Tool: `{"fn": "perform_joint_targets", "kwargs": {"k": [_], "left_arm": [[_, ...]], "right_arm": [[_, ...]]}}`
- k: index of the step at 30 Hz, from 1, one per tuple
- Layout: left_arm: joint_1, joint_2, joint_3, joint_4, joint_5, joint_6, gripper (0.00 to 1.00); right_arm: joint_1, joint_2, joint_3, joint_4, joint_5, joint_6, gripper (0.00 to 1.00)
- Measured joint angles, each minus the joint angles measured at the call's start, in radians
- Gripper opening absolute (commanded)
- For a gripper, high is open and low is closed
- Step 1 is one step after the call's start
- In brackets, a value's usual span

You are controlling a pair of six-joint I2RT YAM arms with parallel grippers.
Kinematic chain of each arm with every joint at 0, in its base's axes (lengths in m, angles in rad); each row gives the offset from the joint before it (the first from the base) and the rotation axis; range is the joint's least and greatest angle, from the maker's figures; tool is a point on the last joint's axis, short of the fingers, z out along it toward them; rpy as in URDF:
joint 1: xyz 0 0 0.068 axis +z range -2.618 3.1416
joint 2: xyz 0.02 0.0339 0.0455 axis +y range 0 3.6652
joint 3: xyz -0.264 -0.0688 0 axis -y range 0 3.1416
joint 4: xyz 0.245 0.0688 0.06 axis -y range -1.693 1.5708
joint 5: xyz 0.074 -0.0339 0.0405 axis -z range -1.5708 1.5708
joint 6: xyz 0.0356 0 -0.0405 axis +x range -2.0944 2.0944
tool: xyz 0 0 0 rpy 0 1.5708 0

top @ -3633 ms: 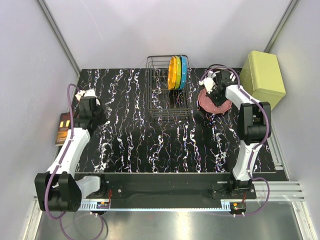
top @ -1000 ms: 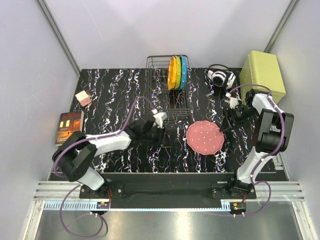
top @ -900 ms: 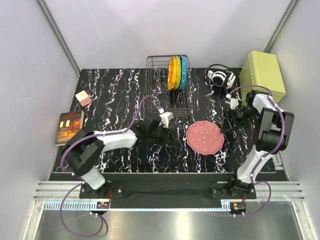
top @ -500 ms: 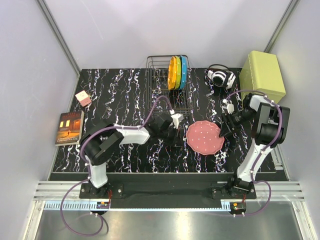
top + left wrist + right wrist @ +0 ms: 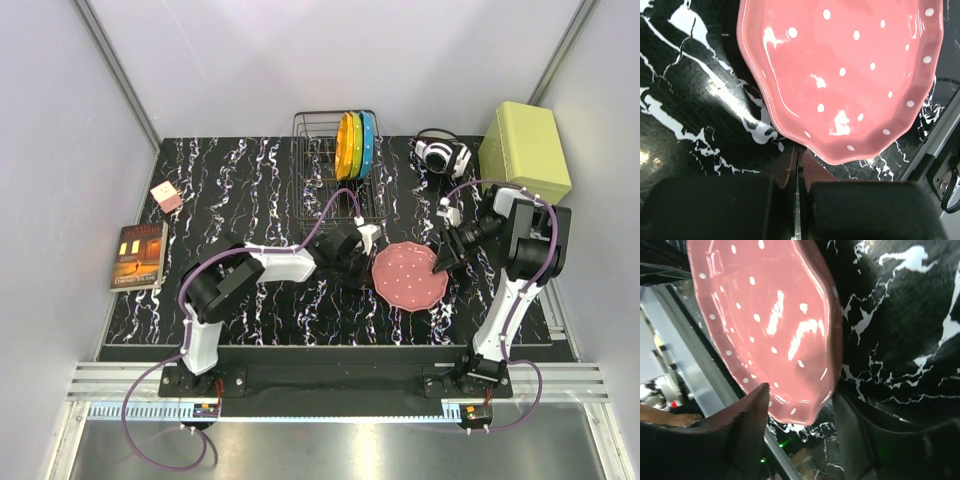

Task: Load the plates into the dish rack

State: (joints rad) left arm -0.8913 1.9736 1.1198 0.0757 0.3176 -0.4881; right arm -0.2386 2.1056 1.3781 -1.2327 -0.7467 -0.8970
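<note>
The pink plate (image 5: 410, 275) lies flat on the table, in front of and to the right of the dish rack (image 5: 335, 190). The orange, yellow-green and blue plates (image 5: 355, 145) stand on edge in the rack's back right. My left gripper (image 5: 368, 252) is shut and empty, its tips (image 5: 799, 150) against the pink plate's (image 5: 850, 70) left rim. My right gripper (image 5: 443, 258) is open at the right rim. In the right wrist view the plate's (image 5: 765, 315) edge lies between its fingers (image 5: 802, 395).
Black-and-white headphones (image 5: 440, 155) and a yellow-green box (image 5: 525, 155) are at the back right. A book (image 5: 138, 255) and a small pink cube (image 5: 165, 195) lie at the left edge. The right arm's elbow (image 5: 530, 235) stands beside the plate.
The right arm brought the pink plate from back right to the front middle and let go. The left gripper swept right across the table to the plate's left rim; the right gripper closed in on its right rim.
</note>
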Motion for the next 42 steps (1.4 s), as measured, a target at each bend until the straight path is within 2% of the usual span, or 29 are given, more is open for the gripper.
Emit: {"fn": "perform_joint_targets", "kwargs": {"k": [4,12,14,17,22,26,29,36,42], "left_arm": [[0.0,-0.006,0.002,-0.024,0.0,0.014,0.0],[-0.002,0.0,0.028,-0.066,-0.003,0.025,0.0],[-0.002,0.001,0.032,-0.075,-0.003,0.025,0.0],[-0.002,0.0,0.032,-0.08,-0.005,0.026,0.07],[-0.004,-0.013,0.024,-0.093,-0.015,0.05,0.35],[-0.014,-0.052,-0.012,-0.089,-0.032,0.074,0.52],[-0.022,-0.084,-0.044,-0.08,-0.042,0.089,0.57],[-0.026,-0.156,-0.13,-0.055,-0.058,0.118,0.63],[-0.018,-0.169,-0.139,-0.061,-0.012,0.12,0.62]], "right_arm": [[0.019,0.0,0.0,0.019,0.01,-0.027,0.47],[0.03,0.039,0.042,-0.026,-0.011,-0.132,0.48],[0.029,0.055,0.059,-0.039,-0.02,-0.148,0.4],[0.027,0.063,0.064,-0.037,-0.015,-0.166,0.35],[0.027,0.063,0.06,-0.028,0.004,-0.153,0.28],[0.032,0.063,0.055,-0.021,0.013,-0.124,0.27],[0.039,0.063,0.053,-0.018,0.021,-0.101,0.27],[0.063,0.066,0.036,-0.026,0.019,-0.065,0.27],[0.072,0.069,0.032,-0.031,0.017,-0.041,0.3]]}}
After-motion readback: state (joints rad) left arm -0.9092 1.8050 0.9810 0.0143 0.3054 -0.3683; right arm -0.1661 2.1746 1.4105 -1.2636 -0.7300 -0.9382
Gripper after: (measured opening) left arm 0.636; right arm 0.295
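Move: The pink plate lies flat on the counter between the hands, its middle about 11 cm right of the left fingertips and 2 cm farther out, at about their height. From the right hand, the plate's middle is some 8 cm to the left and 3 cm nearer the base, with the rim between the open fingers. The dish rack's middle is some 27 cm ahead of the left hand and 8 cm left; the headphones lie about 29 cm straight ahead of the right hand. The right hand works its already straddling fingers onto the pink plate's right rim, edging about 1 cm forward and then back, sinking about 1 cm and ending 1.5 cm farther left, as the fingers close by about half to pinch the rim and the wrist turns slightly counter-clockwise. The left hand first keeps its shut fingertips braced at the opposite rim, then opens them wide and backs off about 5 cm, left and towards the base and slightly up, clear of the plate. ##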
